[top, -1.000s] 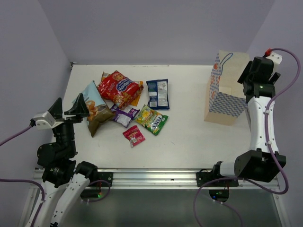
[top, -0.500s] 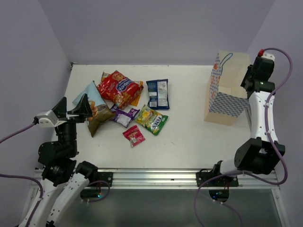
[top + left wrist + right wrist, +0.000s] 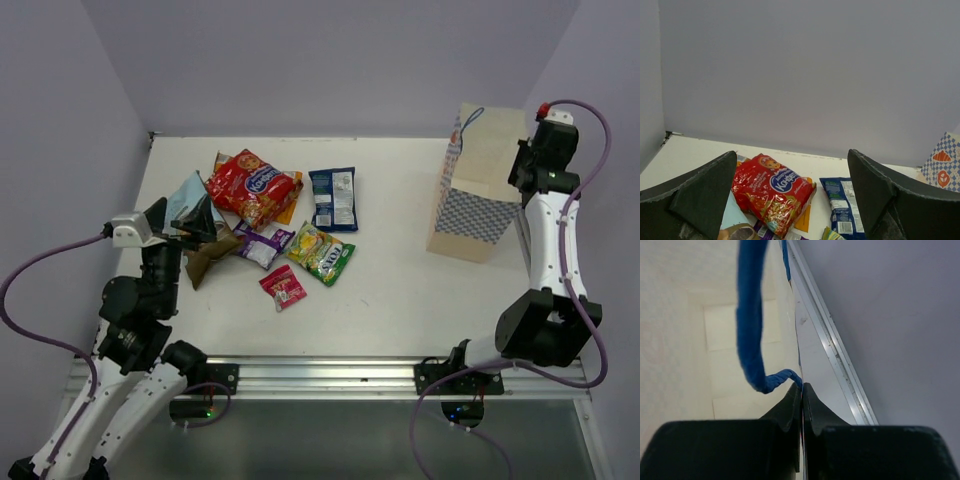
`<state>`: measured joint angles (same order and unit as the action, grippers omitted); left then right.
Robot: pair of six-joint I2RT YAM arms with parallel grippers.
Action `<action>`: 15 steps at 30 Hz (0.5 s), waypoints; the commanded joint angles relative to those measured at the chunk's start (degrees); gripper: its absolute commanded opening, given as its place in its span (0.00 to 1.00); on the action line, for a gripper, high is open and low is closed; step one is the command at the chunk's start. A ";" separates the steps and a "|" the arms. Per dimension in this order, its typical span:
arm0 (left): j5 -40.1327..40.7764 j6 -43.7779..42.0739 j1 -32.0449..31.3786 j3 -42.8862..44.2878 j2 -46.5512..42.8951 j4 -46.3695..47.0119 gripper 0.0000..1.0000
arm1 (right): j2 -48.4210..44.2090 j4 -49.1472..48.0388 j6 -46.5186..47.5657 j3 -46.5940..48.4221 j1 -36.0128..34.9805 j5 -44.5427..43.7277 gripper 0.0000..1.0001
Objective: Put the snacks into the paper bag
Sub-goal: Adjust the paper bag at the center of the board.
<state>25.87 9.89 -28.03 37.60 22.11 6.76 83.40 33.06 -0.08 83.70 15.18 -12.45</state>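
Observation:
The snacks lie in a heap at the table's left: a red packet [image 3: 252,185], a light-blue and brown chip bag [image 3: 205,252], a dark blue packet [image 3: 333,198], a purple one [image 3: 262,243], a yellow-green one [image 3: 322,252], an orange one [image 3: 293,203] under the red, and a tiny pink-red one [image 3: 284,286]. My left gripper [image 3: 185,220] is open and empty, just above the chip bag. In the left wrist view the red packet [image 3: 772,192] lies between my fingers. The paper bag [image 3: 475,190] stands at the far right. My right gripper [image 3: 524,168] is shut on its rim [image 3: 799,360], beside the blue cord handle [image 3: 750,315].
Purple walls enclose the table on the left, back and right. An aluminium rail [image 3: 330,372] runs along the near edge. The paper bag's patterned corner [image 3: 942,162] shows at the right of the left wrist view.
My left gripper has moved right and forward, over the chip bag. The right wrist has shifted up at the bag's rim, and the bag has tipped slightly leftward.

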 commanded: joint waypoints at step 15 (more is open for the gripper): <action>-3.11 12.25 -1.32 14.24 25.25 -15.45 1.00 | -12.03 -5.72 -1.33 -2.84 -1.47 6.91 0.00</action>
<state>22.55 17.80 -29.02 47.37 44.77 -3.33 73.08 30.39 -1.10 80.47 14.57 -7.81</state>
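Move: At the right hand, shut on the right side of the paper bag's rim beside the blue handle, the bag's middle lies about 8 cm left, level fore and aft, and 13 cm below. The open left hand is far off: the bag is some 60 cm to its right, 15 cm ahead and 25 cm lower. About 37 cm below the left hand lie the red candy bag, 27 cm ahead and 3 cm right; the green packet, 12 cm ahead and 23 cm right; and the dark blue packet, 27 cm ahead and 23 cm right. Lifting the paper bag's rim by its pinched right side, the right hand keeps its grip and rises about 5 cm, easing a little left and back as its fingers tip up some 10 degrees. Meanwhile the empty left hand, still wide open, sweeps forward, right and down, about 6 cm each way, towards the bag over the snacks, its fingers tipping down some 20 degrees. ##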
